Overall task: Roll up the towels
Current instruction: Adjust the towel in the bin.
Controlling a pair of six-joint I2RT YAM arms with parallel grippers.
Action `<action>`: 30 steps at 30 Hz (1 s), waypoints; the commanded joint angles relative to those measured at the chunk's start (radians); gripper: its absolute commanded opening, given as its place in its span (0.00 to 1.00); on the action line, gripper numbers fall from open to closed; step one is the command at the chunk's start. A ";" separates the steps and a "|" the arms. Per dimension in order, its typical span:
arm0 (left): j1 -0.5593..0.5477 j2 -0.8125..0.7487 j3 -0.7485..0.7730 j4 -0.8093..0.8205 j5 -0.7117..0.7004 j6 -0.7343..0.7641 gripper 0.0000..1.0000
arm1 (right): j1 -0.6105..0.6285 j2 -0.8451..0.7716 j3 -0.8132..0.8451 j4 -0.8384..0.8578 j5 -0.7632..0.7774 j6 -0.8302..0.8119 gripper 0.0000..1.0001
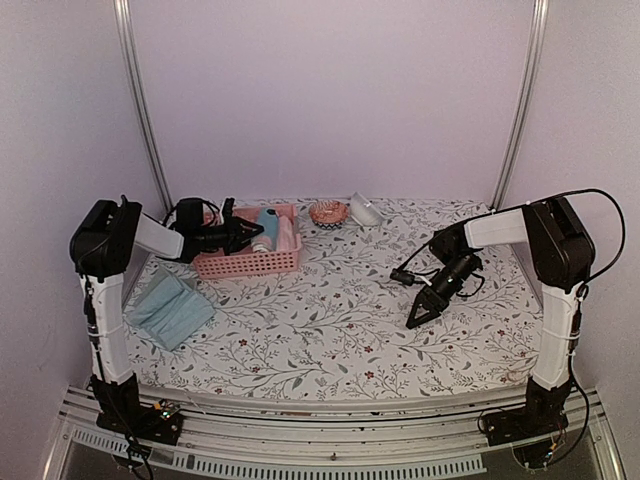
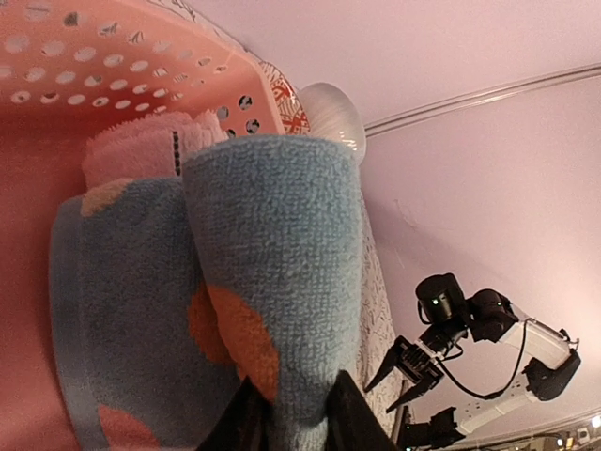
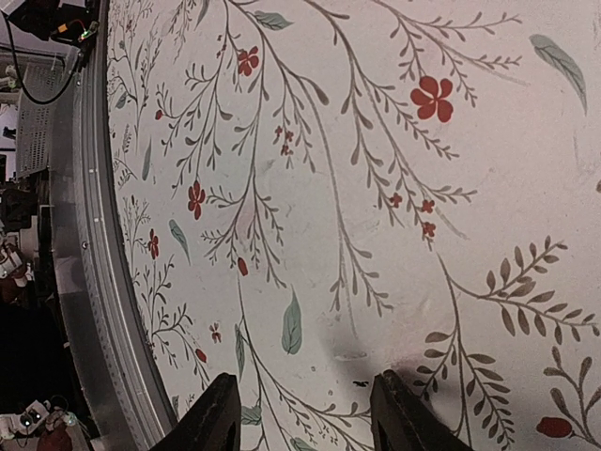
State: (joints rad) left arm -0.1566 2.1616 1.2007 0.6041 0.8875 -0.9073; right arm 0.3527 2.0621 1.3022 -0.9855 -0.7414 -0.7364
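A pink perforated basket [image 1: 240,265] stands at the back left. In it lie a rolled light blue towel with orange spots [image 1: 268,228] and a rolled pink towel [image 1: 286,232]. My left gripper [image 1: 245,235] reaches into the basket. In the left wrist view its jaws [image 2: 296,413] pinch the end of the blue towel [image 2: 272,244], with the pink towel [image 2: 131,150] behind it. A pale teal towel [image 1: 172,310] lies folded flat at the left of the table. My right gripper [image 1: 415,318] hovers open just above the floral cloth [image 3: 310,188], with nothing between its fingers [image 3: 214,418].
An orange patterned bowl [image 1: 328,212] and a white rounded object [image 1: 364,210] sit at the back, right of the basket. The basket's wall [image 2: 113,56] rises close round the left gripper. A metal rail [image 3: 94,282] runs along the table's near edge.
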 commanded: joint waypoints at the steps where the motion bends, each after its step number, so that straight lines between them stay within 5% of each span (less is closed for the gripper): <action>1: 0.000 0.001 0.008 -0.095 -0.080 0.042 0.31 | 0.005 0.035 -0.003 0.007 0.046 0.000 0.49; 6: 0.000 -0.010 0.017 -0.191 -0.136 0.078 0.52 | 0.006 0.035 -0.003 0.007 0.047 -0.002 0.49; 11: 0.001 -0.052 0.022 -0.294 -0.228 0.134 0.60 | 0.006 0.036 -0.003 0.006 0.045 -0.002 0.49; 24: 0.001 -0.138 0.032 -0.525 -0.433 0.233 0.63 | 0.005 0.042 0.001 0.002 0.043 -0.006 0.49; 30: 0.000 -0.122 0.042 -0.531 -0.402 0.256 0.62 | 0.005 0.045 0.001 0.000 0.043 -0.005 0.49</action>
State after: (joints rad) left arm -0.1566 2.0514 1.2156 0.1093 0.4812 -0.6876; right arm 0.3527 2.0640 1.3029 -0.9871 -0.7437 -0.7368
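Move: The blue spotted towel is already between the left fingers, pinched by its near part and partly raised; its middle lies about 3 cm ahead, 2 cm to the right and 3 cm below. The rolled pink towel is about 6 cm to that hand's right, 1 cm ahead and 5 cm lower; the bin's middle is roughly 4 cm left, 1 cm back and 7 cm down. From the idle right hand the blue towel lies about 25 cm ahead, 33 cm left and 4 cm higher. The left hand lets go of the blue towel, its fingers spreading from nearly shut to well open as it sinks about 4 cm into the bin and starts shifting left, away from the pink towel. The leftward travel goes on to about 5 cm, with a slight rise before it dips again, while the wrist turns some 25 degrees so that the fingers point more downward and a little more forward, ending open on either side of the roll's near end. ##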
